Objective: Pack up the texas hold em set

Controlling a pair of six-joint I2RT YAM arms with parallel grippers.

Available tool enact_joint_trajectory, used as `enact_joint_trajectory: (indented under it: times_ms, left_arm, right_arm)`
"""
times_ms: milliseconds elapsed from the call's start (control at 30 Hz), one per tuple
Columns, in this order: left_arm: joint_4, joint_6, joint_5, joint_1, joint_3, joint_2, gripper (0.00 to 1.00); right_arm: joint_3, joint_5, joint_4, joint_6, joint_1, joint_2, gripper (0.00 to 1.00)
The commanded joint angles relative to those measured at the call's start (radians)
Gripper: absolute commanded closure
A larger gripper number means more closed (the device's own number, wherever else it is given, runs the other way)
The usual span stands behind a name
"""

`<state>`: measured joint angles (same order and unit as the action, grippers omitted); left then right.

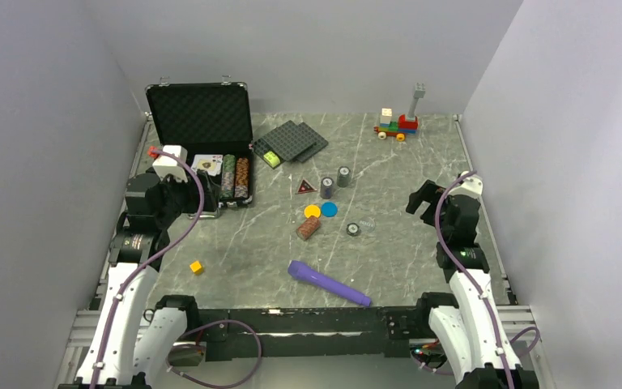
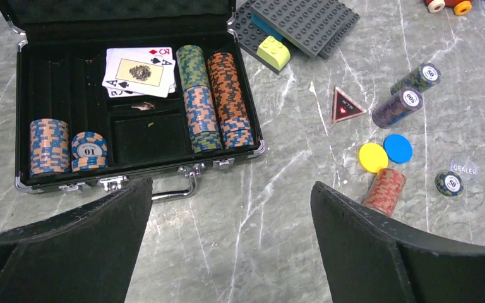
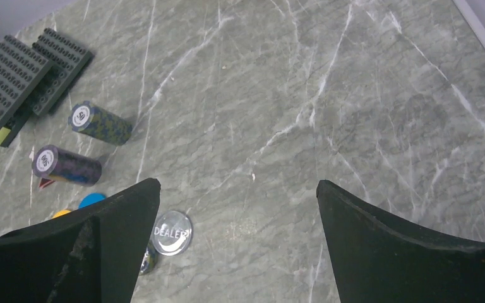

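Note:
The black case (image 2: 19, 126) lies open at the far left, holding playing cards (image 2: 140, 72) and striped chip stacks (image 2: 202, 101). To its right on the table are a dark red triangle (image 2: 347, 105), two dark chip stacks (image 2: 396, 107) standing upright, a yellow disc (image 2: 373, 157), a blue disc (image 2: 398, 148), a red chip stack (image 2: 385, 189), a single chip (image 2: 449, 184) and a clear dealer button (image 3: 172, 233). My left gripper (image 2: 230, 189) hangs open and empty just in front of the case handle. My right gripper (image 3: 238, 184) is open and empty, right of the dealer button.
Dark grey studded plates (image 1: 296, 140) with a lime brick lie right of the case. A toy brick train (image 1: 397, 123) stands at the back right. A purple cylinder (image 1: 328, 283) lies near the front edge, and a small yellow cube (image 1: 197, 267) sits front left.

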<state>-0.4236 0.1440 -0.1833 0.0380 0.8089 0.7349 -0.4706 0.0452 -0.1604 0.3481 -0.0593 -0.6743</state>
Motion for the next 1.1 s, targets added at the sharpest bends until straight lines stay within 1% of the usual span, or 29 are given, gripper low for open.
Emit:
enact_joint_trajectory:
  times_ms: [0, 167, 333, 467, 567, 600, 667, 733, 800, 967, 1033, 1067]
  left_arm:
    - [0.042, 0.015, 0.004, -0.004, 0.019, 0.002, 0.01]
    - [0.032, 0.021, -0.036, -0.003, 0.021, 0.047, 0.01]
    - [0.009, 0.008, 0.004, 0.000, 0.032, 0.073, 0.01]
    - [-0.016, 0.005, 0.006, 0.042, 0.113, 0.109, 0.01]
    - [-0.047, -0.015, 0.039, 0.121, 0.189, 0.144, 0.01]
    - [-0.044, -0.022, 0.038, 0.139, 0.197, 0.152, 0.01]
    - [-0.019, -0.027, 0.007, 0.152, 0.167, 0.160, 0.01]
    - [0.017, -0.025, -0.038, 0.154, 0.114, 0.158, 0.01]
    - [0.017, -0.025, -0.066, 0.161, 0.091, 0.157, 0.02]
    - [0.009, -0.049, -0.042, 0.213, 0.086, 0.156, 0.01]
    - [0.006, -0.051, -0.034, 0.213, 0.084, 0.153, 0.01]
    - [0.006, -0.051, -0.031, 0.213, 0.082, 0.151, 0.01]
  right_arm:
    - [-0.044, -0.016, 0.018, 0.014, 0.000, -0.007, 0.00]
    - [-0.052, -0.002, 0.001, 0.009, -0.001, -0.013, 0.00]
    - [-0.071, -0.040, -0.014, -0.003, -0.001, -0.032, 0.02]
    - [-0.117, -0.134, -0.042, -0.006, 0.000, -0.093, 0.10]
    - [-0.165, -0.183, -0.075, 0.013, 0.023, -0.162, 0.18]
    - [-0.181, -0.177, -0.088, 0.021, 0.042, -0.186, 0.20]
    - [-0.216, -0.126, -0.112, 0.038, 0.123, -0.234, 0.22]
    - [-0.259, -0.033, -0.136, 0.055, 0.224, -0.286, 0.23]
    - [-0.301, 0.059, -0.153, 0.074, 0.321, -0.344, 0.23]
    - [-0.367, 0.090, -0.105, 0.135, 0.489, -0.501, 0.23]
    - [-0.389, 0.078, -0.079, 0.144, 0.557, -0.563, 0.22]
    - [-0.400, 0.054, -0.060, 0.141, 0.589, -0.593, 0.19]
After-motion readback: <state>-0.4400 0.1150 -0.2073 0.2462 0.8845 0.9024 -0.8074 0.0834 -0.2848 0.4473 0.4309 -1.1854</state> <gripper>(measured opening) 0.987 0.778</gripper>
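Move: From the right gripper, the short green chip stack is some 13 cm left, 3 cm ahead and 15 cm below; the dealer disc is about 9 cm left and 5 ahead, the blue disc roughly 21 left and 10 ahead. From the left gripper, the red chip stack lies about 23 cm right, 4 ahead and 22 below; the yellow disc is 24 right and 10 ahead, and the open case's middle 9 left and 22 ahead. Swing the empty right gripper left about 16 cm, edging forward and sinking a little late on, until it is above the short green chip stack; turn it counter-clockwise, tip it farther down, and narrow the fingers to about three quarters open. Meanwhile dip the open left gripper, lift it, then bring it lower again while shifting right some 6 cm towards the red chip stack, turning clockwise. ##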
